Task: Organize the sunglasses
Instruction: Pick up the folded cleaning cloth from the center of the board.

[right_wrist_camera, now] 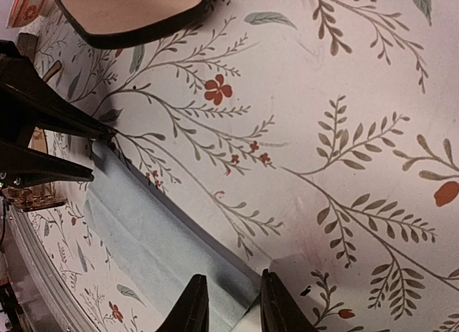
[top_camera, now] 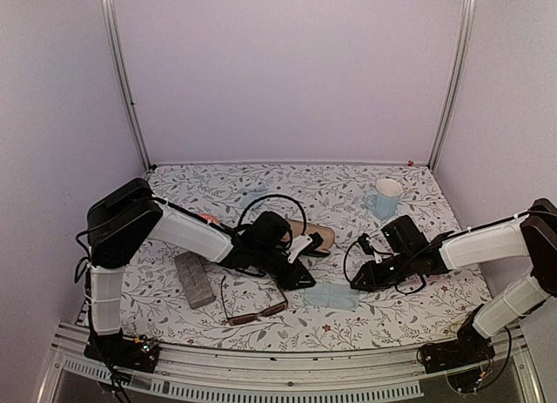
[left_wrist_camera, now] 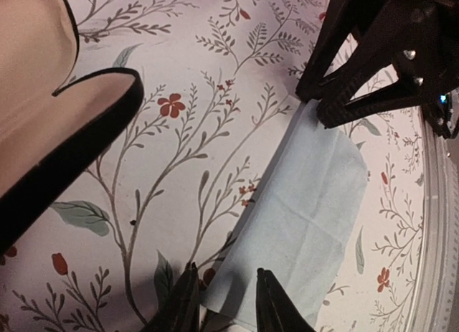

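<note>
The dark brown sunglasses lie open on the floral table near the front, left of both grippers and untouched. A small pink-red piece peeks out behind my left forearm; the rest of it is hidden. My left gripper is down at the left end of a folded light blue cloth. Its jaws stand narrowly apart astride the cloth's corner. My right gripper is at the cloth's other end, jaws likewise slightly apart over the edge.
An open black oval case with a tan lining lies just behind the left gripper. A grey rectangular case sits at the left. A pale blue mug stands at the back right. The metal rail runs along the front edge.
</note>
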`<state>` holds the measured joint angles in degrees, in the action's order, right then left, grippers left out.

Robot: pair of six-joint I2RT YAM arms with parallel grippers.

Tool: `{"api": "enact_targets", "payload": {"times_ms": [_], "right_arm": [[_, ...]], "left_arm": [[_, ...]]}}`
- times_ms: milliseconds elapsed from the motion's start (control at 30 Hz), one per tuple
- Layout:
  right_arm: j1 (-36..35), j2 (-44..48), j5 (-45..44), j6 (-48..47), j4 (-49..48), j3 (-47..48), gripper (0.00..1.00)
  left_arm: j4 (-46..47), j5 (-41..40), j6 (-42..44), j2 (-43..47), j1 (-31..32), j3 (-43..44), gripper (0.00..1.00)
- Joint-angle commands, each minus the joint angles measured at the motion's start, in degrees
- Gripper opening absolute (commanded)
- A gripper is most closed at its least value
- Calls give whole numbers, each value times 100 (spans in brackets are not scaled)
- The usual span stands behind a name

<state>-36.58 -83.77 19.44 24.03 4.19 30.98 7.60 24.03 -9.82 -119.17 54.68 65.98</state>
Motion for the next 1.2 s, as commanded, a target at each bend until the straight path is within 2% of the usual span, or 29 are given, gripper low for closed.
{"api": "enact_targets", "payload": {"times_ms": [0,333,400,733,967,1167], "right_arm": [[28,-89,68,-21,-22,-99,25],[28,-95,75,-40,-37,-94,20],[28,-99,98,-49,-67,-84,15],[28,-92,174,-61,-119,-51,9],[30,16,141,-161,-88,82,1],[32,230,163,-334,-50,292,0]], "left_arm": [[-94,115,-36,-165,-69,13,27],[-83,216,-59,-222,-71,82,15],[-83,237,-63,-220,-67,90,13],[21,392,-140,-199,-112,83,1],[194,532,-228,-39,-238,24,0],[172,512,-185,172,-362,24,0]]}}
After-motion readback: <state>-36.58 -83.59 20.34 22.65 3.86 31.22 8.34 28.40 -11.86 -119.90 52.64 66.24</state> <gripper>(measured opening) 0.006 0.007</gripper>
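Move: The folded cloth lies just under both my hands, which already straddle the ends of its far edge: its middle is about 5 cm right and 4 cm back of my left hand, and about 5 cm left and 4 cm back of my right. The open glasses case stands some 16 cm ahead of my left hand; the brown sunglasses lie about 12 cm to that hand's left and 6 cm back. I shut both my grippers from about a third open, pinching the cloth by its two far corners, left hand on the left corner and right hand on the right. While closing, both hands ease back and down barely half a centimetre; once shut, they start up, and my left hand also slides about 1 cm forward. ##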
